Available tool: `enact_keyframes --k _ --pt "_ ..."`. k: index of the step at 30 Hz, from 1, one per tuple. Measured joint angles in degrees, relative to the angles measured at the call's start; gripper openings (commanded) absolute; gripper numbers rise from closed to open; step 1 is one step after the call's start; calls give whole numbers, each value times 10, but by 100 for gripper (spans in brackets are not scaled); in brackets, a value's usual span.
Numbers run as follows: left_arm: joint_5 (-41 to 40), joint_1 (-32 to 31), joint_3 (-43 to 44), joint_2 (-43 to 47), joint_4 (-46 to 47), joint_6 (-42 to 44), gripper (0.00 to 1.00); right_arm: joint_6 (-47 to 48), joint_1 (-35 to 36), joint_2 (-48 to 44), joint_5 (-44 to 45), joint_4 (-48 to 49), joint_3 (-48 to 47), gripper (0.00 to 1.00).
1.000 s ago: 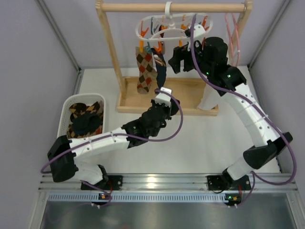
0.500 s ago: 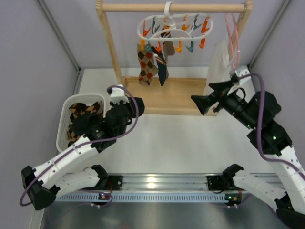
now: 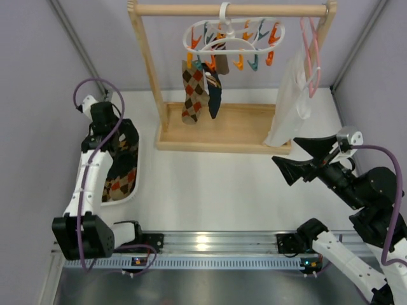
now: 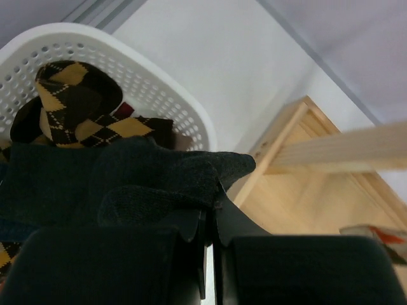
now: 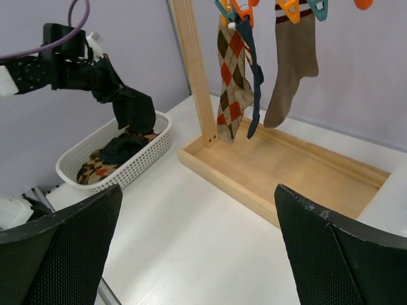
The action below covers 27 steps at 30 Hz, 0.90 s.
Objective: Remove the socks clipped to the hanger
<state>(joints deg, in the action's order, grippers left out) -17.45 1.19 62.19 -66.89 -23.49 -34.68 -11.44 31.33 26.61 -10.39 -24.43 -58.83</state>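
My left gripper (image 3: 119,130) is shut on a dark sock (image 3: 131,141) and holds it just above the white basket (image 3: 137,171). In the left wrist view the jaws (image 4: 208,219) pinch the dark sock (image 4: 159,178) over the basket (image 4: 127,70). The white ring hanger (image 3: 232,38) hangs on the rail with orange and teal pins. An argyle sock (image 3: 191,92), a navy sock (image 3: 213,92) and a plain brown sock (image 3: 221,63) stay clipped to it. My right gripper (image 3: 302,162) is open and empty, high at the right, facing the rack (image 5: 200,254).
The basket holds argyle socks (image 4: 70,108) and dark ones. The wooden rack has a tray base (image 3: 222,127) and a left post (image 3: 147,70). A white translucent garment (image 3: 289,101) hangs on a pink wire hanger (image 3: 311,44) at the right.
My left arm swung from the table's middle to the far left, carrying the dark sock over the basket. My right arm pulled back from the hanger, to the near right.
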Motion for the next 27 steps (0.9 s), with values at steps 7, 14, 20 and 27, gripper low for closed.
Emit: enact_keyframes --k 7,14,20,27 --pt "71 102 82 -151 -8 -49 2 -7 0 -43 -6 -19 10 99" --pt "74 116 85 -206 -14 -72 35 -10 0 -63 -16 -23 22 100" --pt "40 116 39 -154 -16 -90 84 -12 0 -63 -18 -26 30 99" --pt "36 116 21 -39 -21 -98 98 -13 0 -66 -19 -26 39 99"
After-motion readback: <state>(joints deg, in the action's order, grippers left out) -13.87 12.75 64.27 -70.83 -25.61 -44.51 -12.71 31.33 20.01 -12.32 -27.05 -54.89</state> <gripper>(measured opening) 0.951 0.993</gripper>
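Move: The left hand already holds the dark sock and takes it to the white basket. The basket's middle lies about 8 cm to its left, roughly 6 cm back and some 20 cm below. The rack's left post stands about 12 cm farther out and 12 cm to the right, and the hanging argyle sock is some 26 cm right and 8 cm ahead. From the right hand, the basket is about 57 cm left, 15 cm ahead and 35 cm lower. The left fingers let go of the dark sock over the far end of the basket: the hand carries it down about 7 cm, left 6 cm and forward 5 cm, tilting downward and turning slightly counter-clockwise. The fingers then spread wide as the hand draws back some 5 cm, and it rises. The empty right hand eases back and down a little, fingers staying open. ##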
